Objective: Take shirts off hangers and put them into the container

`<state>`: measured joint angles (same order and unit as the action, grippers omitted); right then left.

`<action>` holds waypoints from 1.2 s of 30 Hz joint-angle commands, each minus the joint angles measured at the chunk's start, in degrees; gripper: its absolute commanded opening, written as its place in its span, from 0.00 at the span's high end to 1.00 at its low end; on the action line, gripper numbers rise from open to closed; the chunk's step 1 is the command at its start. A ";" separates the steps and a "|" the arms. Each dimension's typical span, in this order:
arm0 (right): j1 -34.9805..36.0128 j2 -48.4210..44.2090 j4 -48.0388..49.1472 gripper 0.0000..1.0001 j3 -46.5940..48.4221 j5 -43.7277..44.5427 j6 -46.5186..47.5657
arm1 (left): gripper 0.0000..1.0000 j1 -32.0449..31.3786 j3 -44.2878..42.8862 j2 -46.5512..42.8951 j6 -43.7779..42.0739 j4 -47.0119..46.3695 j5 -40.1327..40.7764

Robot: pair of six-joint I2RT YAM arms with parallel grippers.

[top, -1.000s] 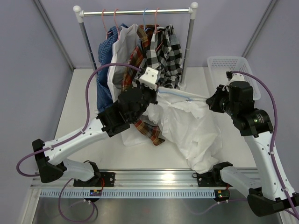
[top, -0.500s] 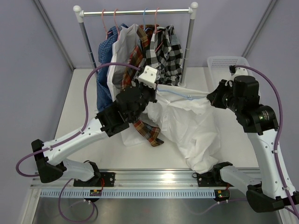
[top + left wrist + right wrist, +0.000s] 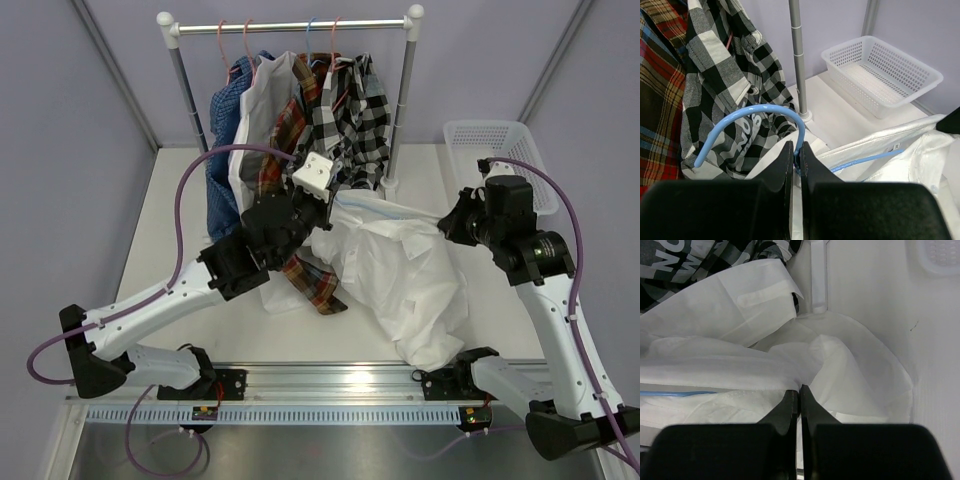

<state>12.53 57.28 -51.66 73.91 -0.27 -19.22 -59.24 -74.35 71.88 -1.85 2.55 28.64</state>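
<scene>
A white shirt (image 3: 410, 270) hangs stretched between my two grippers, its lower part piled on the table. It sits on a light blue hanger (image 3: 755, 112). My left gripper (image 3: 796, 147) (image 3: 322, 207) is shut on that hanger at the base of its hook. My right gripper (image 3: 799, 390) (image 3: 448, 222) is shut on a fold of the white shirt (image 3: 715, 365) at its far shoulder. The white lattice container (image 3: 480, 126) (image 3: 935, 77) stands behind the right arm with nothing in it.
A rack (image 3: 290, 25) at the back carries a blue checked shirt (image 3: 225, 170), a white shirt (image 3: 262, 110), a red plaid shirt (image 3: 290, 130) and a black-and-white checked shirt (image 3: 350, 110) on pink and blue hangers. The rack's right post (image 3: 797, 55) stands close to my left gripper.
The right gripper went up toward the basket with the shirt's shoulder, then came back down and left. The left arm has shifted slightly left. Both grips are unchanged.
</scene>
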 commanded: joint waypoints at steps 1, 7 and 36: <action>-3.21 -1.38 -2.83 1.00 -1.75 7.30 3.57 | 1.00 2.38 0.08 -5.96 -1.58 -6.15 5.37; -3.48 -5.59 -2.04 1.00 -4.65 3.36 3.23 | 1.00 3.52 -0.09 -6.75 1.05 -6.15 10.99; -3.48 -8.58 4.81 0.94 3.00 -13.53 -6.70 | 1.00 -0.78 -14.51 9.85 1.58 -5.88 19.86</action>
<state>9.45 49.15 -50.13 76.12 -10.87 -24.27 -59.37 -85.23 80.49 0.45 1.65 42.19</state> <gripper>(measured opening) 0.055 0.048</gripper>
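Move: The white shirt's body hangs about 6 cm back, 9 cm left and 15 cm below the right hand, which already grips its shoulder cloth. The blue hanger's middle is some 2 cm ahead, 12 cm left and 5 cm above that hand; the container is 27 cm ahead, 24 cm right, 24 cm down. From the left hand, already on the hanger's hook, the white shirt is roughly 7 cm back, 15 right, 25 below; the checked shirt is 17 ahead, 6 right, at hand height. Back by about 3.5 cm and then up some 6 cm, the right hand carries its pinch of white cloth, tipping its fingers up and rolling its left side up; its gripping effort drops off at the very end, with the gap barely changed. The left hand keeps the hanger hook shut in its fingers, easing forward and up towards the checked shirt and turning about 15 degrees counter-clockwise. ##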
